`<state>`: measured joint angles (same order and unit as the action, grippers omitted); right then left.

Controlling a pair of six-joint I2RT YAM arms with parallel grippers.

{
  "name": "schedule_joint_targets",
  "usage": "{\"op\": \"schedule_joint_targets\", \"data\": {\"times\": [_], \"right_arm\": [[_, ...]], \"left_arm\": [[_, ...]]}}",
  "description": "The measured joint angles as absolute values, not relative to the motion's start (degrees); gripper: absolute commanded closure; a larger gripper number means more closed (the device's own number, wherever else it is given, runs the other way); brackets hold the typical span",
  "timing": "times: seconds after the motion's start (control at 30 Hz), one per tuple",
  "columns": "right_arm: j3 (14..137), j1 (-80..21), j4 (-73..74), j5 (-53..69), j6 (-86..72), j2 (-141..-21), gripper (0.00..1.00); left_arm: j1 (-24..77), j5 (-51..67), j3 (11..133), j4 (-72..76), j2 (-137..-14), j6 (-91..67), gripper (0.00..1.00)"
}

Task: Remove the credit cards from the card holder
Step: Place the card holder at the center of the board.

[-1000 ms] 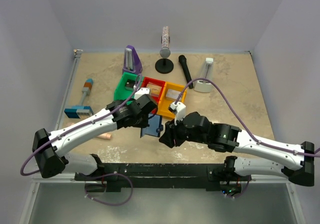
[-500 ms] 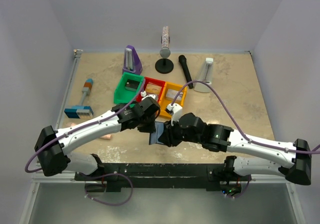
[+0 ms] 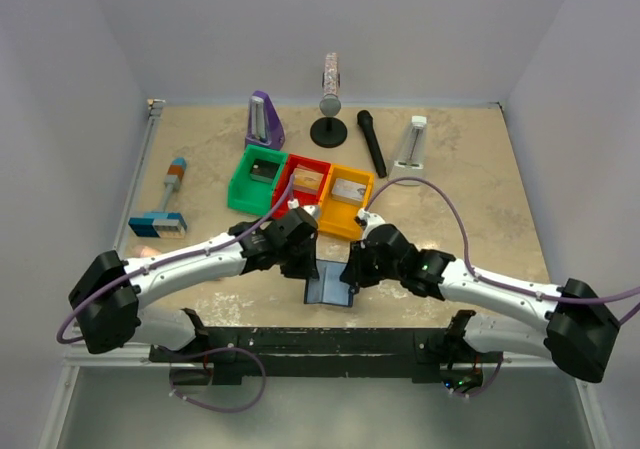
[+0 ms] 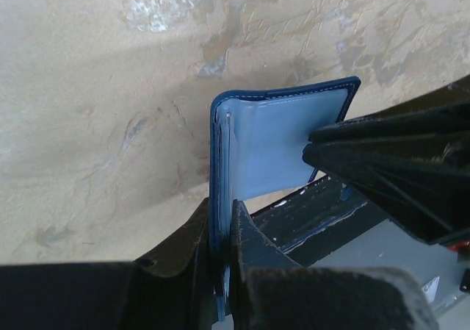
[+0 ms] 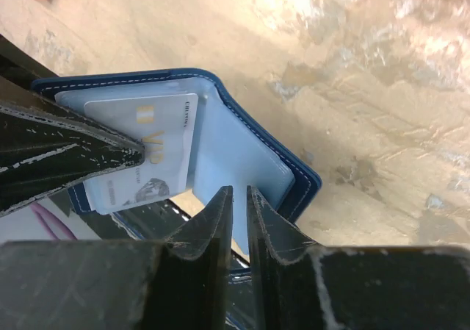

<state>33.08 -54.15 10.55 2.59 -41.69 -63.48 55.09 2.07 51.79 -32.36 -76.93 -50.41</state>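
The navy card holder (image 3: pixel 328 289) hangs spread open between my two grippers near the table's front edge. My left gripper (image 3: pixel 303 267) is shut on its left half; in the left wrist view that edge sits pinched at the left gripper (image 4: pixel 224 231), with the card holder (image 4: pixel 272 146) showing its pale lining. My right gripper (image 5: pixel 239 201) is closed to a narrow slit on the right half of the card holder (image 5: pixel 235 146). A pale grey credit card (image 5: pixel 147 161) with gold lettering sits in the left pocket. The right gripper (image 3: pixel 350 272) touches the holder's right edge.
Green (image 3: pixel 258 177), red (image 3: pixel 306 182) and orange (image 3: pixel 345 191) bins stand just behind the grippers. Further back are a purple metronome (image 3: pixel 264 119), a round stand (image 3: pixel 328 129), a black microphone (image 3: pixel 372 141) and a white object (image 3: pixel 412 149). A blue-white brush (image 3: pixel 155 224) lies left.
Both grippers have come down, the left one also toward the front edge. The right gripper's jaws closed on the holder's right half, and the holder now spreads open between the two grippers.
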Motion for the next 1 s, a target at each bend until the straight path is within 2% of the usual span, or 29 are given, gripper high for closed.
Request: {"op": "schedule_joint_targets", "data": {"times": [0.37,0.67,1.0], "right_arm": [[28.71,-49.89,0.36,10.28,-44.80,-69.17,0.84],[27.73,-47.92,-2.17,12.14,-45.65,-72.49,0.84],[25.69,-45.06,-9.74,16.62,-48.34,-79.42,0.83]], "left_arm": [[52.01,10.52,41.74,-16.21,-75.70,-50.04,1.00],[46.59,14.70,34.11,-7.14,-75.09,-50.28,1.00],[45.12,17.21,33.78,-3.90,-78.52,-50.17,1.00]]}}
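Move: The card holder hangs open between my hands: its middle is about 4 cm right of and 3 cm below my left hand, and 5 cm left of and 3 cm below my right. Its spot on the board lies some 8 cm beneath, 5 cm right of my left hand and 4 cm left and 1 cm ahead of my right. From my left hand, the orange tray is roughly 20 cm ahead and 8 cm right, the red tray 24 cm ahead and 3 cm left. I lower the open card holder between both hands towards the board, my left sinking about 5 cm with a short pause early on while it keeps its pinch on the left part and leans its fingers some 15 degrees flatter towards the right. My right hand comes down about 6 cm, its nearly shut fingertips staying against the inside of the right flap and tipping steeper down. ##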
